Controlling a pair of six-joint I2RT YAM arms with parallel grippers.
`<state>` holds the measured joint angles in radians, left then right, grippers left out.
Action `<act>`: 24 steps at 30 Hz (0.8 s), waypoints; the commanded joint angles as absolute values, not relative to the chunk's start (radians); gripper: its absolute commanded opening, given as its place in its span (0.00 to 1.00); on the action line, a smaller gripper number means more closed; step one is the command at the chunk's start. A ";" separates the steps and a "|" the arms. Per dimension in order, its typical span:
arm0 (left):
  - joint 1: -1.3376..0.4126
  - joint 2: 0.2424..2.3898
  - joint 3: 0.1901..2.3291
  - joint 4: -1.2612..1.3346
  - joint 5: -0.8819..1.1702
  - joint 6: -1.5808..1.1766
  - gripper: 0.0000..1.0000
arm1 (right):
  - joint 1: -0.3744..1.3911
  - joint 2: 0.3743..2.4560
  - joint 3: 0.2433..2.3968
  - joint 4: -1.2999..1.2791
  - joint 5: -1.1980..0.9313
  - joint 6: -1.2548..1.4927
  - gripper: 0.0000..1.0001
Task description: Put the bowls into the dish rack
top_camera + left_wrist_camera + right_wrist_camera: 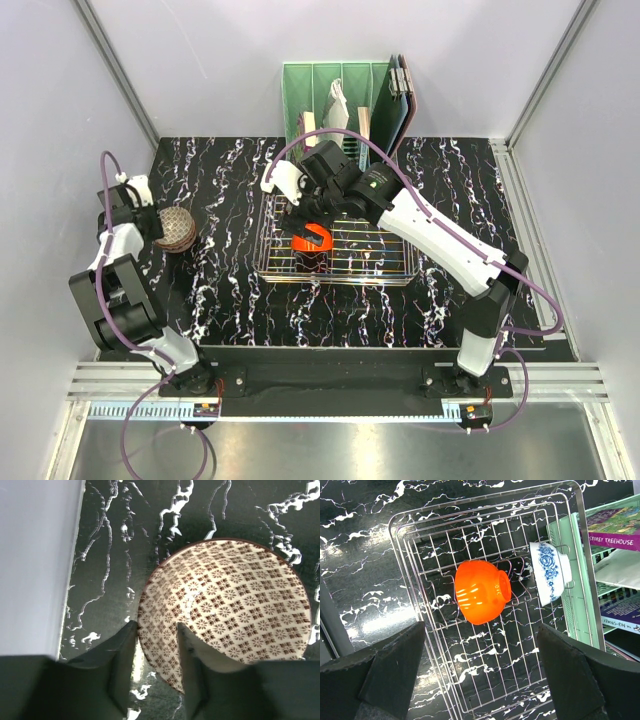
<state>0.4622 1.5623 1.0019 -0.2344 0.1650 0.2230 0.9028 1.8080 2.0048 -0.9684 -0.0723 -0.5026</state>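
A cream lattice bowl (pixel 235 595) rests on the black marbled table at the far left (pixel 176 229). My left gripper (pixel 155 625) is closing on its near rim, one finger outside and one inside. The chrome dish rack (pixel 395 262) sits mid-table. In it an orange-red bowl (pixel 482 592) stands on its side against the tines, and a white-blue bowl (pixel 550 572) stands on edge near the far rim. My right gripper (pixel 480 645) hovers open over the rack (pixel 400 535) just above the orange bowl (pixel 312 240), holding nothing.
A green slotted organizer (pixel 330 85) holding books and a dark board (pixel 402 100) stands behind the rack. White walls close in the left, back and right sides. The right arm's forearm (pixel 440 235) stretches over the rack's right end.
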 commanded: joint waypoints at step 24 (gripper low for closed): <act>0.463 1.525 1.089 -0.244 0.183 0.204 0.00 | 0.896 1.813 2.069 -0.963 -0.094 -0.486 1.00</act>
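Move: The patterned bowl's middle is about 6 cm to the right of my left hand, 1 cm ahead and 3 cm below; its left rim already lies between my open fingertips. Far to the right, the dish rack's middle is roughly 47 cm from this hand and level with it, the orange bowl in the rack some 41 cm right and 2 cm back. From my right hand the patterned bowl is about 33 cm left, 6 cm ahead and 20 cm below. I shut my left fingers from under half open to almost closed, pinching the patterned bowl's left rim, one finger inside the bowl and one outside. The hand stays nearly in place while they close, then eases up about 1 cm and forward nearly as much, keeping the pinch with the wrist hardly turning. ##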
